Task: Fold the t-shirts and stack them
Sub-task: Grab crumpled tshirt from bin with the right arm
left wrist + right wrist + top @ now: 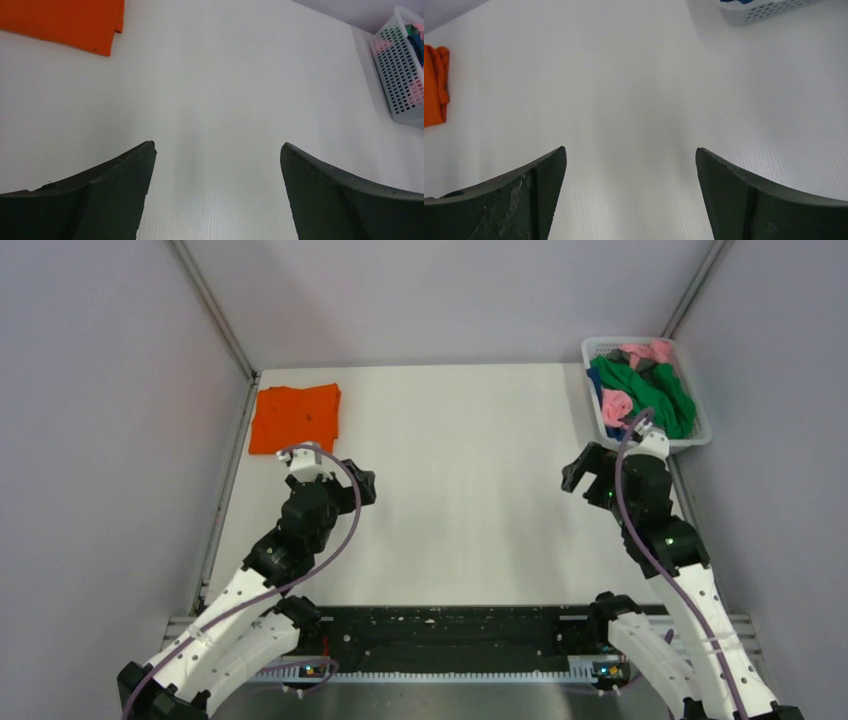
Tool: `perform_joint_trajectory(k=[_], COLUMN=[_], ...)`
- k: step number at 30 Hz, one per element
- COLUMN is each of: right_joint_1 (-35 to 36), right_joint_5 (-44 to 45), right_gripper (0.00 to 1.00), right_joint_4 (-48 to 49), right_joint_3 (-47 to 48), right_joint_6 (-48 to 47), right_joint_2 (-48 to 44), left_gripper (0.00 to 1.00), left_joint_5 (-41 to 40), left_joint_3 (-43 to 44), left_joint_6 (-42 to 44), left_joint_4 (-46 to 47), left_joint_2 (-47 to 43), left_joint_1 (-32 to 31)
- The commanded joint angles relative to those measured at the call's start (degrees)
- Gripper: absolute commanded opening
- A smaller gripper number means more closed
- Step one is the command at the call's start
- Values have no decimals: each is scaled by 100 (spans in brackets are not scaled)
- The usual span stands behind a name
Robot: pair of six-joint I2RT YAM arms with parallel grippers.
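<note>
The orange t-shirt [295, 417] lies folded flat at the table's far left corner; it also shows in the left wrist view [65, 22] and at the left edge of the right wrist view [434, 85]. The green t-shirt [650, 388] lies crumpled in the white basket [700, 438] at the far right. My left gripper [365, 485] is open and empty, just near of the orange shirt, over bare table [218, 147]. My right gripper [578, 472] is open and empty, near of the basket, over bare table [630, 150].
The basket also holds pink [616, 405], dark grey and blue garments; it shows in the left wrist view [400, 75] and the right wrist view [764, 9]. Grey walls enclose the white table [460, 490]. A black rail [450, 635] runs along the near edge.
</note>
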Motion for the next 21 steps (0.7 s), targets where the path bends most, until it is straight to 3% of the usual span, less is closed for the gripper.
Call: perform_joint_trajectory(k=[1, 6, 11, 15, 21], right_joint_1=[29, -36, -645, -1538, -2775], right_joint_5=[373, 1045, 1100, 1086, 365], right_gripper=[99, 99, 99, 99, 99], right_joint_4=[247, 382, 535, 539, 301], right_joint_3=[407, 990, 2043, 3027, 4896], right_joint_6=[-147, -348, -626, -568, -243], right_joint_2=[87, 873, 2244, 3470, 5388], left_gripper=[99, 99, 99, 99, 99], left_joint_5=[-114, -164, -171, -238, -260], left_joint_3=[185, 215, 220, 242, 214], left_joint_6=[3, -6, -9, -35, -33], left_joint_4=[165, 113, 127, 82, 130], left_joint_2=[71, 140, 192, 241, 317], left_joint_1=[17, 16, 18, 21, 23])
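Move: The right hand, empty, is heading for the bin, where the green t-shirt lies about 23 cm ahead, 18 cm to the right and 14 cm below. The pink t-shirt beside it is some 20 cm ahead and 12 cm to the right of the hand, at much the same depth, and navy cloth lies around the bin's near-left corner. From the left hand the green t-shirt is about 23 cm ahead and 53 cm to the right, 13 cm lower. Forward and to the right, gathering speed, the right hand reaches some 17 cm out and 15 cm across towards the bin. It climbs about 5 cm at first, then runs nearly level while swinging more sharply right. The wrist turns roughly 25 degrees clockwise and the fingers stay wide open, touching nothing yet. ##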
